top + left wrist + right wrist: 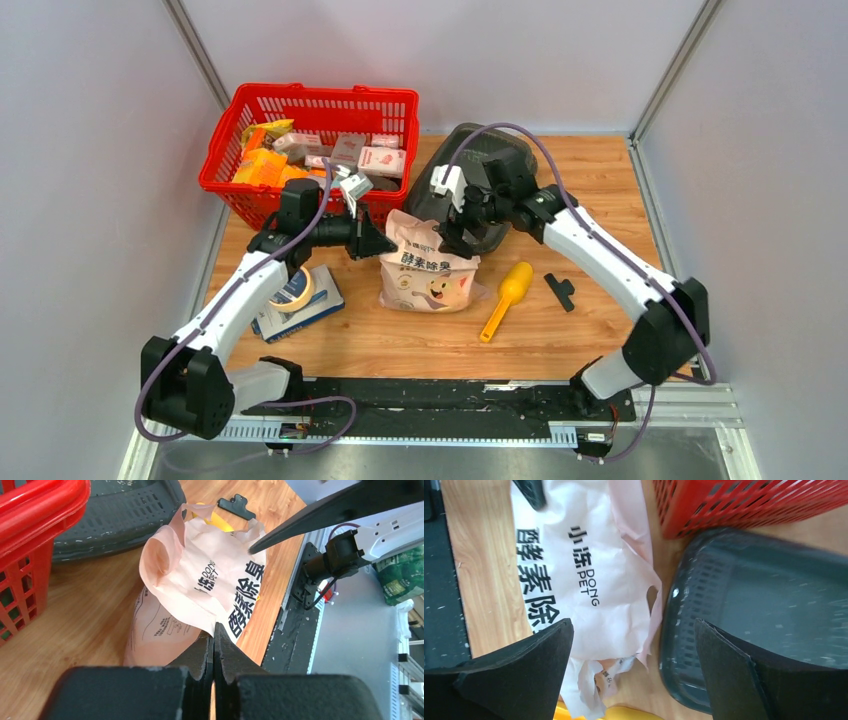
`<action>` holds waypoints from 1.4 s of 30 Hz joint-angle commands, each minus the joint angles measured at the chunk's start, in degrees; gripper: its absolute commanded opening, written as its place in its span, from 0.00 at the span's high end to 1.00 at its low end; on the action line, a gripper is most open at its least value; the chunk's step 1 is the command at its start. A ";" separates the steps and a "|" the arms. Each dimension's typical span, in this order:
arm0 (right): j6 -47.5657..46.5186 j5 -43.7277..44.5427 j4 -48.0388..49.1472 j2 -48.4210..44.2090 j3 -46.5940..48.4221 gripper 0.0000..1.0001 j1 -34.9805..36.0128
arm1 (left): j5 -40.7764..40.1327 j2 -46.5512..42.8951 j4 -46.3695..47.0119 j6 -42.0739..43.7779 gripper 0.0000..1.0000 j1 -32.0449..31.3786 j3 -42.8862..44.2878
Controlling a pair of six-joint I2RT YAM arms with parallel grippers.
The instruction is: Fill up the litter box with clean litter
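The dark grey litter box [500, 160] lies at the back centre, partly under my right arm; it also shows in the right wrist view [764, 605] and the left wrist view [115, 515]. No litter shows in it. The pink-beige printed bag [430, 265] stands in front of it, its torn top open [200, 580]. My left gripper [388, 245] is shut on the bag's top left edge [214, 630]. My right gripper [462, 238] is open above the bag's torn right edge [632, 625], next to the box's rim. The yellow scoop [507, 295] lies right of the bag.
The red basket [225, 165] with several packets stands at the back left, touching the litter box side [744, 500]. A tape roll [290, 290] and a blue box [310, 315] lie left of the bag. A black clip [560, 290] lies right of the scoop.
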 commanded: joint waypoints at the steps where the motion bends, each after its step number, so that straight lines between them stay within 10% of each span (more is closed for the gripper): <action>1: 4.67 -8.50 -3.23 6.58 4.24 0.06 -1.35 | 1.83 -3.21 2.91 2.62 1.00 -0.10 0.81; 7: 4.93 -11.94 -2.44 12.31 7.31 0.25 -1.70 | 0.79 -4.26 -0.43 5.43 1.00 -0.10 1.16; 12: 1.78 -11.69 -5.34 11.35 12.24 0.95 -2.05 | -8.25 -5.93 -2.01 6.84 0.98 -0.10 1.16; 13: 0.98 -10.47 -5.34 10.30 12.33 0.99 -2.05 | -10.80 -6.98 -2.19 8.23 0.83 -0.10 1.42; 19: -4.99 -9.23 -5.69 4.50 13.73 1.00 -0.73 | -13.27 -9.27 -13.86 21.05 0.28 -0.10 9.58; 29: -6.49 -7.47 -3.32 2.73 14.61 1.00 3.84 | -10.75 -7.18 -24.84 45.94 0.24 -1.67 21.88; 42: -3.59 -7.20 -1.73 3.17 18.74 1.00 4.02 | -13.72 4.60 -29.18 48.33 0.35 -12.31 27.78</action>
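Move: My left fingers still pinch the left side of the litter bag; the middle of its mouth lies about 7 cm to their right, roughly level and 1 cm farther out. My wide-open right hand hovers over the mouth, which is about 5 cm below and 4 cm to its left. From my right hand, the litter box lies some 14 cm ahead, 4 cm right; the yellow scoop 8 cm back, 10 cm right, both far below. The red basket stands about 18 cm ahead and 16 cm left of my left hand. I drop my right hand about 6 cm onto the bag's mouth, shut its fingers on the rim and pull that up some 12 cm, drifting left. As it closes, my left hand lets go of the bag, opens, swings up and out to the left, rolls about 45 degrees, then comes back right and down, its open fingers to either side of the raised flap. ##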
